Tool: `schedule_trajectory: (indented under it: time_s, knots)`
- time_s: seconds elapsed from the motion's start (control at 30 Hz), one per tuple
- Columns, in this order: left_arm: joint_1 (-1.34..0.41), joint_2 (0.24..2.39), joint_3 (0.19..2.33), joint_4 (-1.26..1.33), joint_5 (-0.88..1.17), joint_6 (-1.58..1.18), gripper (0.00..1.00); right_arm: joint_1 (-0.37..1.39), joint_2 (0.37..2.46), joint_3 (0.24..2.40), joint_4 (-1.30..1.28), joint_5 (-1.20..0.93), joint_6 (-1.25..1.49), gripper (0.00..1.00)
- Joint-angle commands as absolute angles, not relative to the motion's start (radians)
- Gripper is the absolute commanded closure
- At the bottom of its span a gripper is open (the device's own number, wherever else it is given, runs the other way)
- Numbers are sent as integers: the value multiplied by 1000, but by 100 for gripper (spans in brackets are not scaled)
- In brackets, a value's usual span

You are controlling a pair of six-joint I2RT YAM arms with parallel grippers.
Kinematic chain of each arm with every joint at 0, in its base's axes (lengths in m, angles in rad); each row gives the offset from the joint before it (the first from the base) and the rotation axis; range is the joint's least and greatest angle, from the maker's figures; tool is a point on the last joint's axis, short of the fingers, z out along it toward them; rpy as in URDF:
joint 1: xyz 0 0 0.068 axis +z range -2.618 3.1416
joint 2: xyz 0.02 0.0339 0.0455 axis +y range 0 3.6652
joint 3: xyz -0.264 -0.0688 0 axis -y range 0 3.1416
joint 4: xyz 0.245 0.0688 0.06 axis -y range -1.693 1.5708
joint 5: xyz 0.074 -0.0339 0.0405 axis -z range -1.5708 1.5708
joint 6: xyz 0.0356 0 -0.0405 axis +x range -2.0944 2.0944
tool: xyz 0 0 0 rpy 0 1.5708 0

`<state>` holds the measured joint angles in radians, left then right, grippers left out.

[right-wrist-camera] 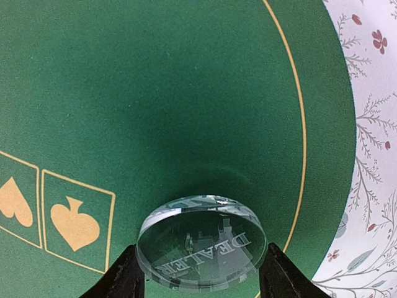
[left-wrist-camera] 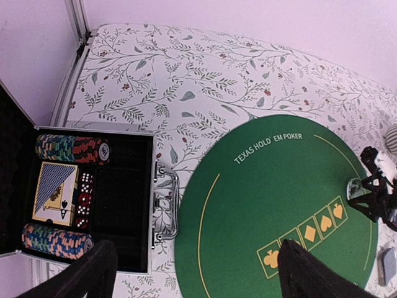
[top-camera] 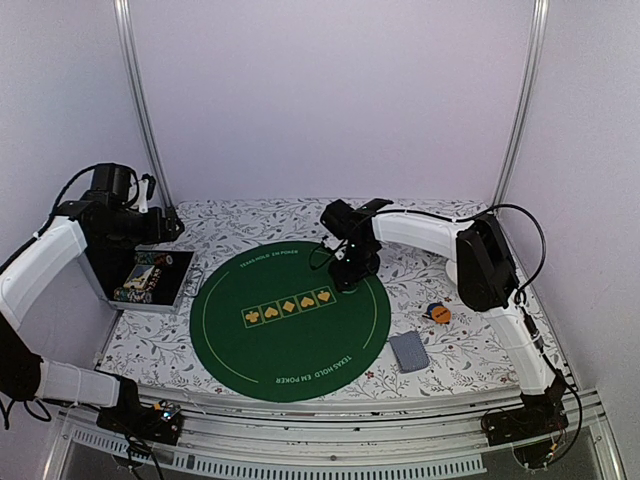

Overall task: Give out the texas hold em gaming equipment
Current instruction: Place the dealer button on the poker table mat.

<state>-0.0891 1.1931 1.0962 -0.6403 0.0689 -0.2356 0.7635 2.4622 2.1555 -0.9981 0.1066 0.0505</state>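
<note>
My right gripper (right-wrist-camera: 201, 256) is shut on a clear disc (right-wrist-camera: 201, 242) engraved "DEALER". It holds the disc by its edges, just above the green poker mat (right-wrist-camera: 155, 93), near the spade box (right-wrist-camera: 74, 223). From above, that gripper (top-camera: 347, 280) is over the mat's far right part. My left gripper (left-wrist-camera: 195, 248) hangs open and empty between the open case (left-wrist-camera: 133, 198) and the mat (left-wrist-camera: 267, 205). The case holds rows of striped chips (left-wrist-camera: 68, 149), a card deck (left-wrist-camera: 54, 192) and dice (left-wrist-camera: 84, 198). A grey-blue-backed deck (top-camera: 408, 351) and orange and blue buttons (top-camera: 437, 312) lie right of the mat.
The open aluminium case (top-camera: 150, 280) sits at the table's left edge, its handle (left-wrist-camera: 167, 205) facing the mat. A ribbed grey object (left-wrist-camera: 392, 139) shows at the far right of the left wrist view. Frame posts (top-camera: 140, 110) stand at the back corners.
</note>
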Motion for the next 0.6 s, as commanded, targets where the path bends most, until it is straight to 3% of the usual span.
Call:
schedule_trajectory:
  time_s: [0.0,0.2,0.4,0.57]
  knots:
    - [-100,1177,1081,-623,62,-222,8,750,2459,2148,-1042,128,64,59]
    - [-101,1170,1083,-623,57,-220,8,749,2454,2150,-1041,123,68,42]
    - [-104,1170,1086,-623,60,-220,8,749,2422,2151,-1050,111,73,7]
    - [-105,1165,1091,-623,59,-222,8,750,2283,2126,-1045,69,71,3]
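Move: My right hand holds the dealer button just over its spot on the poker mat, straight beneath, barely 2 cm down. At about that level, the spade card square lies some 6 cm to my left and 2 cm back, and the blue-grey pad about 12 cm right and 16 cm back, off the mat. From my left hand, that spot is roughly 36 cm right, 5 cm ahead and 22 cm down. I keep my right hand low over the mat with the fingers pointing down, then spread them from their grip on the dealer button's rim to almost fully open, letting go of it. As they open, the hand eases about 1 cm to the right, with hardly any lift or turn. ##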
